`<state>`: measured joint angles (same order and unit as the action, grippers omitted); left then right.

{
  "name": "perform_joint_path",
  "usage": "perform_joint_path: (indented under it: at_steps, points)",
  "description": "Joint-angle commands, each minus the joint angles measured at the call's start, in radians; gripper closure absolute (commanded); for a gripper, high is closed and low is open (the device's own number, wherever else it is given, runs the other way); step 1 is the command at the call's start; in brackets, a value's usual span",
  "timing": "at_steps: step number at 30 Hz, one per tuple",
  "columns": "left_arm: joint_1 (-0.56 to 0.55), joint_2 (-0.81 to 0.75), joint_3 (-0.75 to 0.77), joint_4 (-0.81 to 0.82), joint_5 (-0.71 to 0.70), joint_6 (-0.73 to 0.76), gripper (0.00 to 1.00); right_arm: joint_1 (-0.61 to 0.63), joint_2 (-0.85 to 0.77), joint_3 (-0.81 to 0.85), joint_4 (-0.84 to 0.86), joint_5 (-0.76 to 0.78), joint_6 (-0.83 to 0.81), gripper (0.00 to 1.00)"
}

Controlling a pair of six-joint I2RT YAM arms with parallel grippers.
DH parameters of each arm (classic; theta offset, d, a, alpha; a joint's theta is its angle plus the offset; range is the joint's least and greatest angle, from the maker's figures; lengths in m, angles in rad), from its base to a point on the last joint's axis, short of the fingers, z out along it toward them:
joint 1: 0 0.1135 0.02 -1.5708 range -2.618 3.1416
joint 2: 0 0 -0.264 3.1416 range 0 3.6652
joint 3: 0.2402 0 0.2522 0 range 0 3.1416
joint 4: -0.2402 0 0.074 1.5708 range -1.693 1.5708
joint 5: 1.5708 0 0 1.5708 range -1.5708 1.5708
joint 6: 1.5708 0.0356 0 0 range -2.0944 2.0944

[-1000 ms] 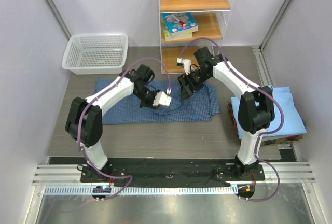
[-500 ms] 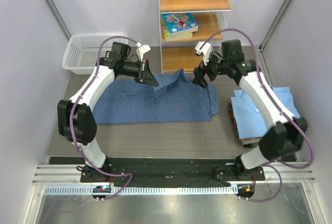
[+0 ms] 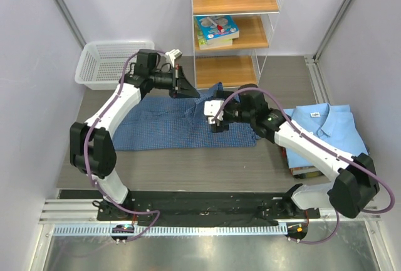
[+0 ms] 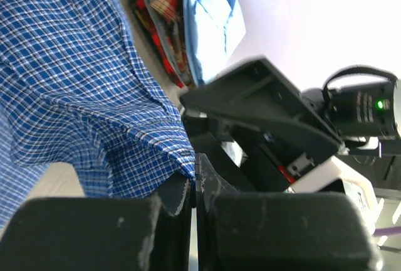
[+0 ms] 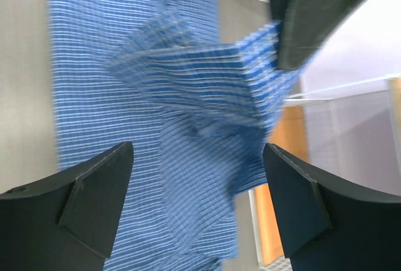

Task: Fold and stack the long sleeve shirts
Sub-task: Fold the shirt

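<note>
The dark blue checked shirt (image 3: 156, 127) lies spread across the table's middle. My left gripper (image 3: 190, 89) is shut on its far edge and holds that edge lifted; in the left wrist view the cloth (image 4: 81, 89) hangs from the closed jaws (image 4: 193, 186). My right gripper (image 3: 212, 119) is wide open and empty high above the shirt's middle (image 5: 169, 95), its fingers (image 5: 100, 196) spread on either side of the lifted edge. The light blue shirt (image 3: 326, 127), with its white neck label, lies folded at the right and also shows in the left wrist view (image 4: 210, 20).
A white mesh basket (image 3: 116, 64) stands at the back left. A wooden shelf (image 3: 235, 32) with books stands behind the shirt. Red printed items (image 3: 299, 169) lie under the light blue shirt. The left gripper (image 5: 313, 7) looms at the top of the right wrist view.
My right gripper has risen and swung slightly left to the shirt's lifted edge, and now stands open there. My left gripper keeps the far edge lifted, shifted slightly right.
</note>
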<state>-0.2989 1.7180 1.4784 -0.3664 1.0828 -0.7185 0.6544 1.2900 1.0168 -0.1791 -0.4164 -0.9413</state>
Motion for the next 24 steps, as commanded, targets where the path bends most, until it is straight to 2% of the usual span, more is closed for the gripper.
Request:
perform_joint_path:
  at_steps: [1,5,8,9,11,12,14,15,17,18,20,21,24]
  points:
    - [-0.029,-0.081,-0.018,0.052,0.068,-0.049,0.98,-0.001,0.038,0.057,0.173,0.028,-0.050,0.12]
    - [-0.043,-0.107,-0.035,0.040,0.063,-0.029,0.98,-0.001,0.066,0.068,0.219,0.024,-0.051,0.14]
    - [-0.046,-0.118,-0.041,0.035,0.062,-0.035,0.98,0.001,0.066,0.056,0.231,0.001,-0.057,0.31]
    - [-0.049,-0.118,-0.037,0.037,0.062,-0.035,0.96,0.004,0.068,0.051,0.271,0.002,-0.038,0.54]
    - [-0.049,-0.124,-0.030,0.037,0.058,-0.035,0.89,0.005,0.072,0.061,0.289,0.008,-0.016,0.82]
    - [-0.048,-0.130,-0.020,0.034,0.055,-0.018,0.75,0.005,0.084,0.071,0.297,0.019,0.024,0.99]
    - [-0.019,-0.164,0.002,0.017,0.028,0.019,0.61,0.005,0.094,0.112,0.287,0.043,0.064,0.99]
    - [0.007,-0.184,0.025,0.005,-0.036,0.078,0.40,0.004,0.095,0.123,0.274,0.048,0.112,0.99]
    - [0.098,-0.242,0.042,-0.002,-0.101,0.135,0.23,-0.006,0.091,0.147,0.256,0.044,0.163,0.99]
    - [0.121,-0.259,0.052,-0.002,-0.150,0.224,0.13,-0.009,0.092,0.157,0.224,0.035,0.189,0.99]
    - [0.129,-0.305,0.109,-0.136,-0.217,0.423,0.06,-0.010,0.094,0.177,0.208,0.040,0.274,0.99]
    - [0.121,-0.319,0.114,-0.182,-0.242,0.586,0.04,-0.012,0.098,0.184,0.201,0.059,0.303,0.99]
    - [0.090,-0.386,0.056,-0.236,-0.343,0.712,0.02,-0.012,0.135,0.236,0.155,0.100,0.429,0.99]
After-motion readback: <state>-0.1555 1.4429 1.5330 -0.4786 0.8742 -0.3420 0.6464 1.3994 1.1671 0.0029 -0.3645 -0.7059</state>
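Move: The right gripper, open, has the raised shirt fold about 5 cm ahead of it and 3 cm to its left, at its own height. The shelf's lower board is some 18 cm ahead, 6 cm right and 12 cm down. The left gripper already holds that fold in shut fingers; the open right gripper is about 6 cm back, 5 cm right and slightly below it. Right eases about 3 cm forward, pinches the raised shirt fold and lifts; left lets go, retreating left and upward. ##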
